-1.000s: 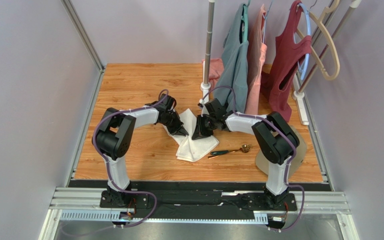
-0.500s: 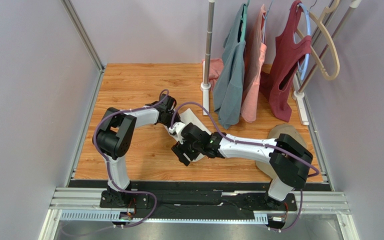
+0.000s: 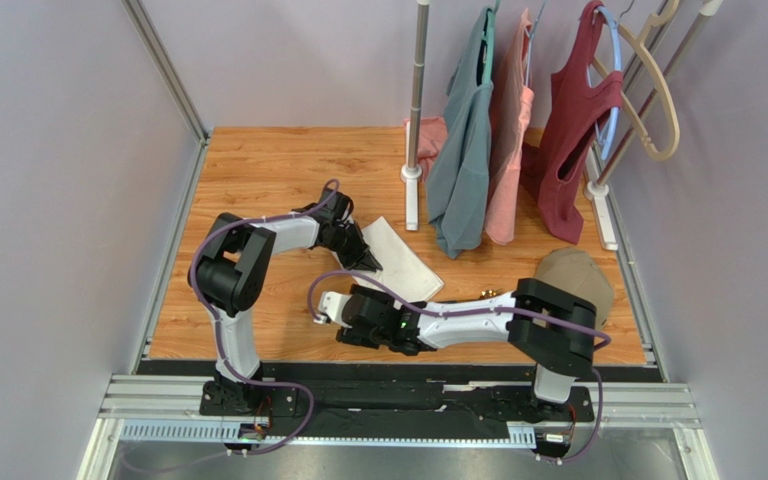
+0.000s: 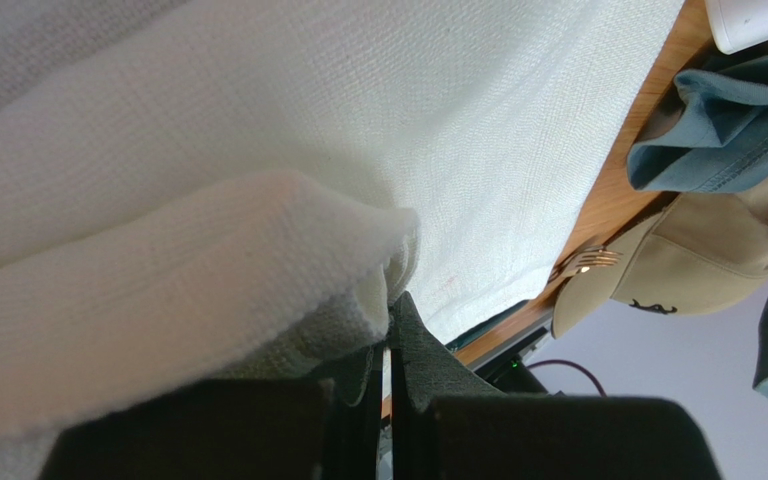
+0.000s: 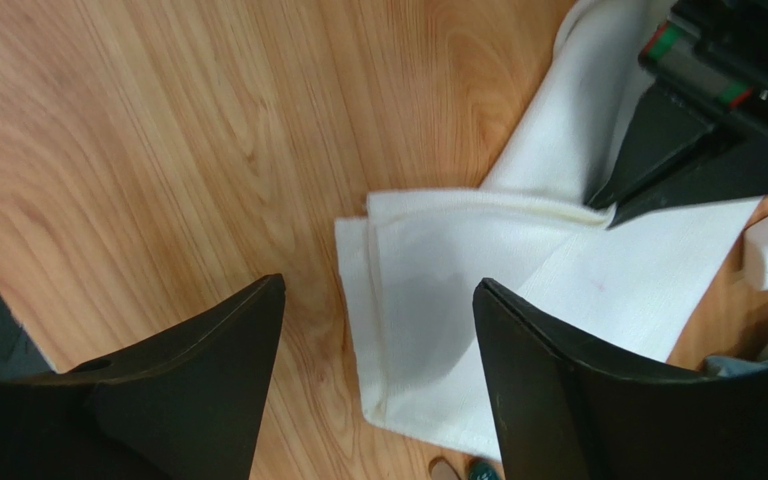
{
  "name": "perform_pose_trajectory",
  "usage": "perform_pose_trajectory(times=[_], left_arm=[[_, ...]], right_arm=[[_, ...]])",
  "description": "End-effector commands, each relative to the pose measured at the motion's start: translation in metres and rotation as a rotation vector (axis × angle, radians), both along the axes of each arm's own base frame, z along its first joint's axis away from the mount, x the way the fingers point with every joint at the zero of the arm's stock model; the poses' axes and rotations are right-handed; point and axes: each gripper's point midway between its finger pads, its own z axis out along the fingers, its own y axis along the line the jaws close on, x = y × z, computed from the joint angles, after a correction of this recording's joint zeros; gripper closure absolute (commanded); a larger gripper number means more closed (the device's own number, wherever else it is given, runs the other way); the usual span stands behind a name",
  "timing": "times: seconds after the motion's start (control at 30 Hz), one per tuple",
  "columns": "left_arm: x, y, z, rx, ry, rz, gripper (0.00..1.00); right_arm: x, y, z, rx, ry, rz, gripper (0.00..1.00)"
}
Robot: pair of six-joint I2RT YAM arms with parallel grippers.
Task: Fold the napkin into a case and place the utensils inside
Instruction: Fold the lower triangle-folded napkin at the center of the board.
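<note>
The white napkin (image 3: 403, 265) lies on the wooden table, folded over on itself with a doubled edge (image 5: 378, 300) toward its near-left side. My left gripper (image 3: 364, 260) is shut on a raised fold of the napkin (image 4: 258, 250) at its left edge, with cloth bunched at the fingertips (image 4: 403, 320). My right gripper (image 5: 378, 285) hovers open above the napkin's near-left corner, nothing between its fingers. In the top view the right gripper (image 3: 338, 315) sits low and left of the napkin. Of the utensils I see a gold fork head (image 4: 586, 262) and dark handle ends (image 5: 473, 468); the right arm hides the rest.
A beige cap (image 3: 576, 278) lies at the right, by the right arm's elbow. A clothes rack pole with a white foot (image 3: 411, 200) stands just behind the napkin, with grey-blue (image 3: 468, 130), pink and dark red garments hanging. Grey walls close both sides.
My right gripper let go of the napkin and opened. Its arm swung toward the near side, low over the table. The napkin now lies flatter. The left gripper stayed put.
</note>
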Motion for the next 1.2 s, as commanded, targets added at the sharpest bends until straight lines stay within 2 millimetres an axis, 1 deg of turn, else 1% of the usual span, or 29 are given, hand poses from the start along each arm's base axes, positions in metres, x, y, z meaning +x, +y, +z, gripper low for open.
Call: perform_pose_trajectory(times=[0.0,0.07,0.13,0.23,0.33,0.37,0.4,0.43,0.5,0.53,0.63,0.67,0.73,0.77,0.8,0.83,0.9,0.93,1.0,1.13,1.17], left_arm=[[-0.010,0.015,-0.029,0.079,0.040,-0.004,1.00],[-0.010,0.016,-0.030,0.079,0.041,-0.001,1.00],[-0.012,0.019,-0.031,0.081,0.047,0.002,1.00],[-0.010,0.020,-0.028,0.076,0.040,0.004,1.00],[-0.007,0.020,-0.026,0.073,0.037,0.008,1.00],[-0.007,0.021,-0.026,0.072,0.035,0.010,1.00],[-0.006,0.021,-0.025,0.073,0.034,0.014,1.00],[-0.004,0.020,-0.024,0.069,0.030,0.015,1.00],[-0.003,0.019,-0.024,0.068,0.031,0.014,1.00],[-0.001,0.019,-0.023,0.069,0.027,0.012,1.00],[0.001,0.019,-0.022,0.076,0.025,0.011,1.00],[0.001,0.018,-0.022,0.077,0.026,0.009,1.00],[0.003,0.017,-0.021,0.077,0.023,0.010,1.00],[0.004,0.017,-0.021,0.078,0.021,0.011,1.00],[0.004,0.016,-0.020,0.077,0.019,0.008,1.00],[0.006,0.016,-0.018,0.076,0.014,0.008,1.00],[0.006,0.016,-0.019,0.084,0.016,0.003,1.00],[0.007,0.016,-0.018,0.084,0.014,0.002,1.00],[0.007,0.014,-0.017,0.087,0.008,-0.001,1.00],[0.008,0.010,-0.013,0.084,0.000,-0.012,1.00],[0.008,0.010,-0.012,0.086,0.001,-0.013,1.00]], right_arm=[[0.020,0.013,-0.001,-0.058,-0.175,-0.018,0.28],[0.027,0.011,-0.004,-0.076,-0.213,-0.059,0.30],[0.031,0.008,-0.003,-0.079,-0.237,-0.083,0.32],[0.030,0.000,-0.005,-0.086,-0.240,-0.100,0.37],[0.029,-0.003,-0.003,-0.062,-0.230,-0.131,0.42],[0.029,-0.003,-0.002,-0.052,-0.228,-0.142,0.49],[0.029,-0.003,-0.001,-0.037,-0.223,-0.163,0.52],[0.030,-0.003,0.004,-0.020,-0.230,-0.178,0.53],[0.031,-0.004,0.012,0.010,-0.233,-0.210,0.62],[0.032,-0.003,0.024,0.044,-0.238,-0.221,0.66],[0.034,-0.006,0.039,0.125,-0.218,-0.281,0.80],[0.038,-0.011,0.049,0.156,-0.204,-0.308,0.83],[0.037,-0.019,0.051,0.206,-0.158,-0.361,0.85],[0.041,-0.025,0.059,0.238,-0.137,-0.380,0.86],[0.039,-0.032,0.055,0.241,-0.110,-0.386,0.86],[0.036,-0.031,0.054,0.270,-0.074,-0.393,0.86],[0.039,-0.040,0.057,0.321,-0.032,-0.442,0.87],[0.037,-0.044,0.050,0.322,0.001,-0.445,0.87],[0.040,-0.050,0.045,0.340,0.045,-0.481,0.89],[0.031,-0.055,0.028,0.346,0.147,-0.497,0.89],[0.029,-0.059,0.022,0.339,0.162,-0.512,0.88]])
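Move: The right hand, open, points down just short of the napkin flap's near edge: about 3 cm ahead, level left-right and roughly 1 cm lower. The left fingertips lie some 12 cm ahead and 1 cm right of this hand, the napkin's right corner 8 cm ahead and 14 cm right, the utensils 5 cm ahead and 18 cm right. From the left hand, shut on the fold, that edge is about 9 cm back and 1 cm left. The right fingers close on the napkin flap's near edge and pinch it, after easing about 2.5 cm forward with a short swing left and back right. They then lift the pinched cloth nearly 5 cm, carry it some 5 cm right and slightly forward, and sink about 2 cm while turning clockwise some 30 degrees. The left hand keeps its pinch on the fold, staying put. ##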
